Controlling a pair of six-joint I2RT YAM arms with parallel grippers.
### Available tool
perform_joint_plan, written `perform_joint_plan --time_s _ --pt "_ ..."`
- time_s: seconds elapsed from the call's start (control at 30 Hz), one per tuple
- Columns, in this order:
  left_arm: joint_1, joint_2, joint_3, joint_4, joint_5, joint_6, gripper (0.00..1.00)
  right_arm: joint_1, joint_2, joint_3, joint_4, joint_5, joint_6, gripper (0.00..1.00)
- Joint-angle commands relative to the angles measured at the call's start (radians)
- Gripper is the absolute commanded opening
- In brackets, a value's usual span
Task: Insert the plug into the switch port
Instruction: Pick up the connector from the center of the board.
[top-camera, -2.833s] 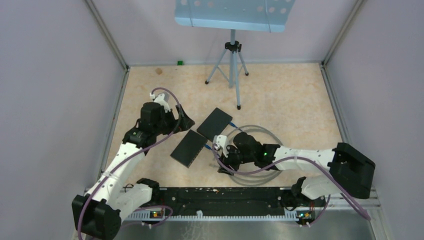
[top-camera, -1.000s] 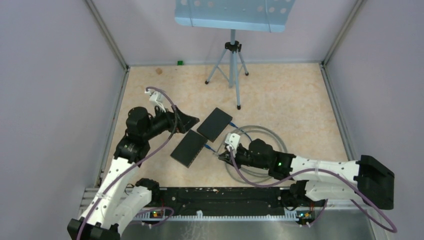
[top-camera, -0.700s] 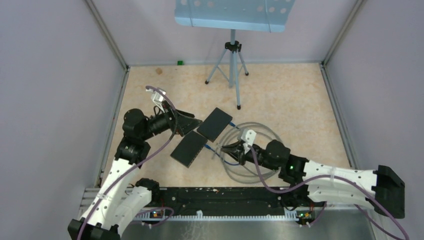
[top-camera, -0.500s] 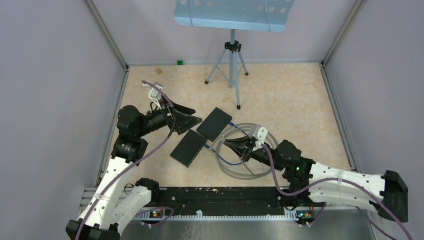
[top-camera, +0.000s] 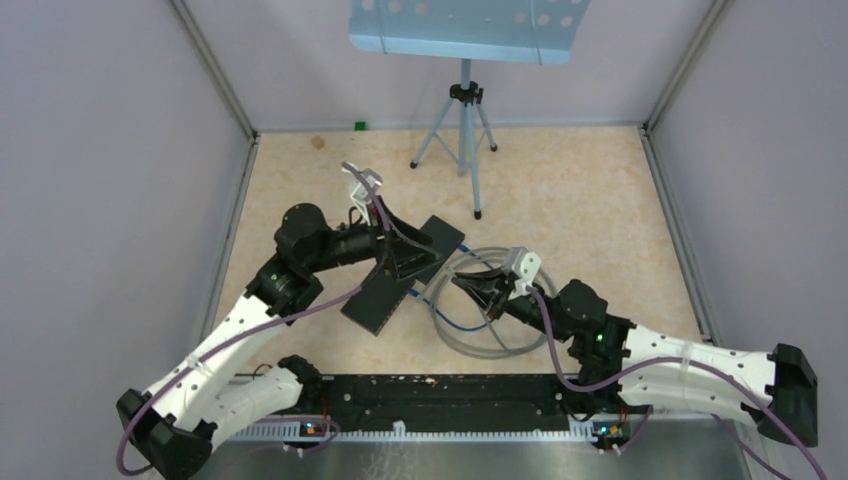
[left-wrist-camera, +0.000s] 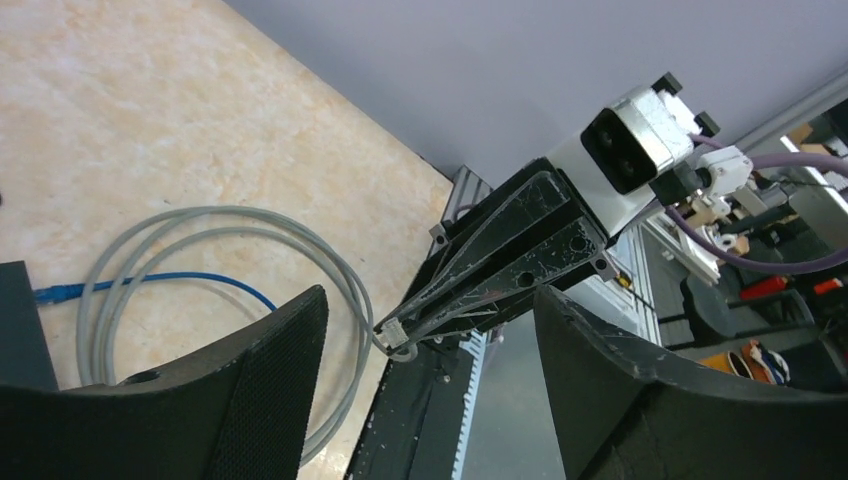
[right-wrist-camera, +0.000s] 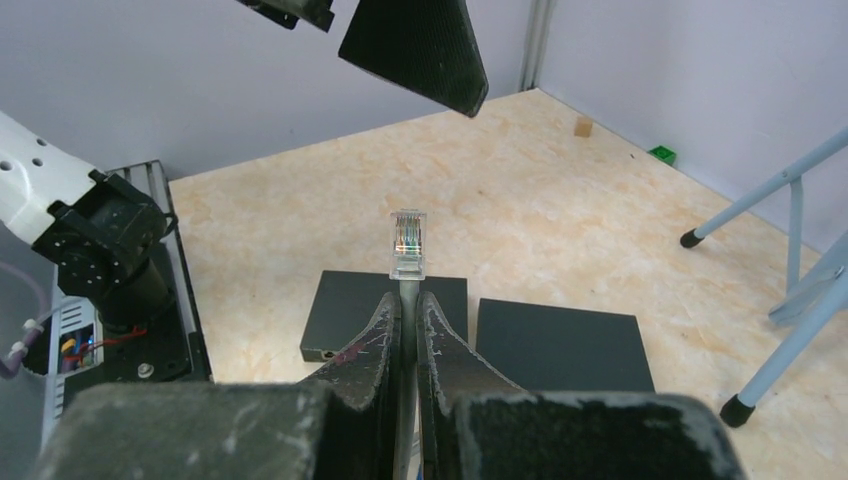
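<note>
A clear plug (right-wrist-camera: 408, 245) stands up from my right gripper (right-wrist-camera: 408, 297), which is shut on the grey cable just behind it. In the top view the right gripper (top-camera: 464, 284) hovers right of two flat black switches, the near one (top-camera: 376, 300) and the far one (top-camera: 441, 232). The near switch (right-wrist-camera: 385, 305) shows a small port (right-wrist-camera: 327, 354) on its front face. My left gripper (top-camera: 408, 262) hangs open above the switches, holding nothing. The left wrist view looks between its fingers (left-wrist-camera: 262, 390) at the plug (left-wrist-camera: 393, 336) and the right gripper (left-wrist-camera: 500, 265).
The grey cable coil (top-camera: 480, 335) lies on the floor right of the switches, with a thin blue cable (top-camera: 450, 320) running to them. A tripod (top-camera: 462, 130) with a blue perforated plate stands at the back. A black rail (top-camera: 440, 395) runs along the near edge.
The left arm swung right, from beside the switches to above them, its jaws narrowing a little. The right gripper lifted the plug off the floor and swung it up.
</note>
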Motion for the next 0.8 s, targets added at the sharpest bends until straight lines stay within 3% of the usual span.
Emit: perform_joint_plan --time_s 0.0,0.17,0.33,0.47,0.77 --pt "-0.064 0.041 0.054 -0.016 -0.137 0.051 0.77 0.007 -0.015 0.076 -0.006 0.038 -0.028 0.0" --pt "-0.096 0.072 0.056 -0.034 -0.188 0.039 0.67 0.007 -0.017 0.085 -0.025 0.076 -0.03 0.0" --pt "-0.142 0.113 0.057 -0.064 -0.234 0.028 0.65 0.007 -0.008 0.088 -0.009 0.092 -0.043 0.0" --pt "-0.166 0.14 0.058 -0.05 -0.23 0.023 0.56 0.007 0.005 0.091 -0.004 0.099 -0.055 0.0" --pt "-0.184 0.176 0.057 -0.05 -0.185 0.028 0.24 0.007 0.017 0.09 0.002 0.128 -0.062 0.0"
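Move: The grey cable's connector stands at the tips of my closed right fingers, about 2 cm left and 1 cm ahead of that hand's point. From my open left hand it lies roughly 5 cm right, 6 cm below and 1 cm back. On the table some 33 cm below my left hand are the near switch, 9 cm ahead and 12 cm left, the far switch, 21 cm ahead and 1 cm left, and the cable coil, 8 cm ahead and 14 cm right. I sink my left hand about 6 cm while carrying it some 4 cm to the right, onto the connector my right hand holds up, its fingers dipping about 10 degrees and closing from wide open to about a third around the connector. My right hand keeps its pinch on the cable and eases forward 1.5 cm, turning slightly clockwise. ##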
